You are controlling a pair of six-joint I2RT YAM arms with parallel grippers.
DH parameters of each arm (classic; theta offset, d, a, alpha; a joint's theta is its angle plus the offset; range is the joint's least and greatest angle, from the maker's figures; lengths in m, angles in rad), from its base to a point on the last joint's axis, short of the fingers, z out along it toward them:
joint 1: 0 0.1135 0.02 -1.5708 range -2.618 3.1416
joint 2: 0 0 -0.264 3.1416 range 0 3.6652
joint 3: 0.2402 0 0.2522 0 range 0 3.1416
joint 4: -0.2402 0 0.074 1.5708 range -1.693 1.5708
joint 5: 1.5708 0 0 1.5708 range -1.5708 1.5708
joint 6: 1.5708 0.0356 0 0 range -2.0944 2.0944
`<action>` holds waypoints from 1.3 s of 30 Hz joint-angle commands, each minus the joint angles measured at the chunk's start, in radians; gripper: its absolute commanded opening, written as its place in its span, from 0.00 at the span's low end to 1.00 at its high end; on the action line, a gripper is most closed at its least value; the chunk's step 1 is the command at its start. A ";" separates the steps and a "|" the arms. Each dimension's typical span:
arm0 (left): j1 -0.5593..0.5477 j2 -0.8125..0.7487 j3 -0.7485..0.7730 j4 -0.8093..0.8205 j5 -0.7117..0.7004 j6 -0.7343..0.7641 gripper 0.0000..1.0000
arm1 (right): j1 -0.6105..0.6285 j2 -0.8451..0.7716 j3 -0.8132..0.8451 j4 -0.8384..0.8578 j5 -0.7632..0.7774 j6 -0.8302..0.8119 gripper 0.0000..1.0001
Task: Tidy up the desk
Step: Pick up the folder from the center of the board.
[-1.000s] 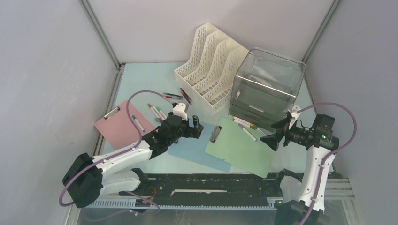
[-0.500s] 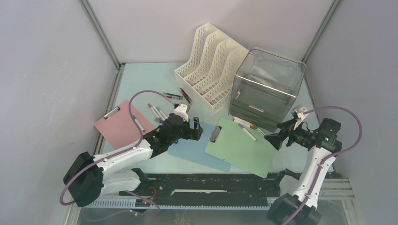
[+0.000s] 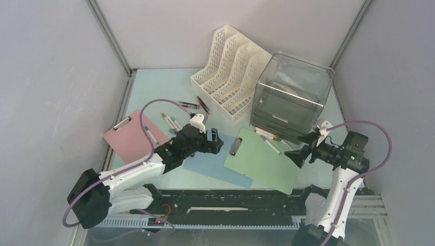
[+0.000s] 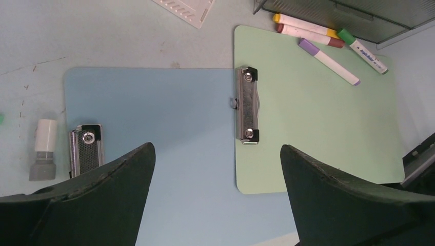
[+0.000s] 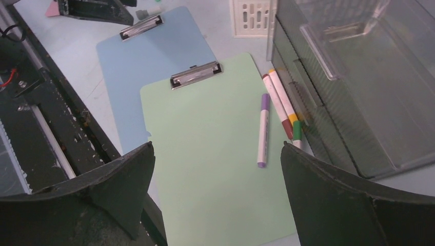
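The desk (image 3: pixel 154 87) is a pale mint-blue tabletop. On it lie a blue clipboard (image 3: pixel 213 161), a green clipboard (image 3: pixel 261 161) overlapping its right edge, and a pink clipboard (image 3: pixel 131 138) at the left. My left gripper (image 3: pixel 217 142) hovers open over the blue clipboard (image 4: pixel 154 113), near its clip end, holding nothing. My right gripper (image 3: pixel 297 147) hangs open and empty above the green clipboard (image 5: pixel 215 154), at its right side. A purple-capped marker (image 5: pixel 263 130) lies on the green board.
A white file organizer (image 3: pixel 231 72) lies at the back middle, with a grey see-through drawer unit (image 3: pixel 292 97) to its right. Two or three markers (image 5: pixel 282 105) rest against the drawer's base. Several loose markers (image 3: pixel 172 122) are scattered between the pink board and the organizer.
The right arm swung slightly out to the right and came back, its gripper ending about where it started over the green clipboard. The left arm has barely moved. Both grippers stayed open.
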 commanded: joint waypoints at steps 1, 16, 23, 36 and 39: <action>-0.005 -0.022 0.050 0.044 0.006 -0.031 0.99 | 0.056 -0.027 0.001 0.041 -0.003 0.023 1.00; -0.080 0.324 0.280 -0.106 -0.076 -0.170 0.71 | 0.233 -0.020 0.006 0.139 0.163 0.176 1.00; -0.152 0.500 0.411 -0.214 -0.144 -0.137 0.54 | 0.275 -0.014 0.010 0.137 0.183 0.181 1.00; -0.178 0.631 0.528 -0.317 -0.174 -0.062 0.35 | 0.283 -0.023 0.010 0.139 0.197 0.183 1.00; -0.185 0.644 0.545 -0.338 -0.179 -0.057 0.33 | 0.290 -0.014 0.011 0.141 0.197 0.185 1.00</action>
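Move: The green folder's clip is about 7 cm to the right of my left hand, roughly 2 cm ahead and some 11 cm below. The blue folder lies almost under that hand, its middle about 3 cm back and 2 cm right; its clip is around 11 cm left and 2 cm ahead. The purple marker is roughly 22 cm right and 3 cm ahead. From my right hand the green folder's clip is about 23 cm left, 7 cm ahead and 19 cm below. I carry my left hand about 8 cm to the right, first level and slightly forward, then down some 7 cm over the green folder's clip, tipping the fingers roughly 25 degrees further down. On the way I narrow them from wide open to about a third, stopping just above the clip. My right hand, still open, shifts a couple of centimetres left and sinks slightly. ##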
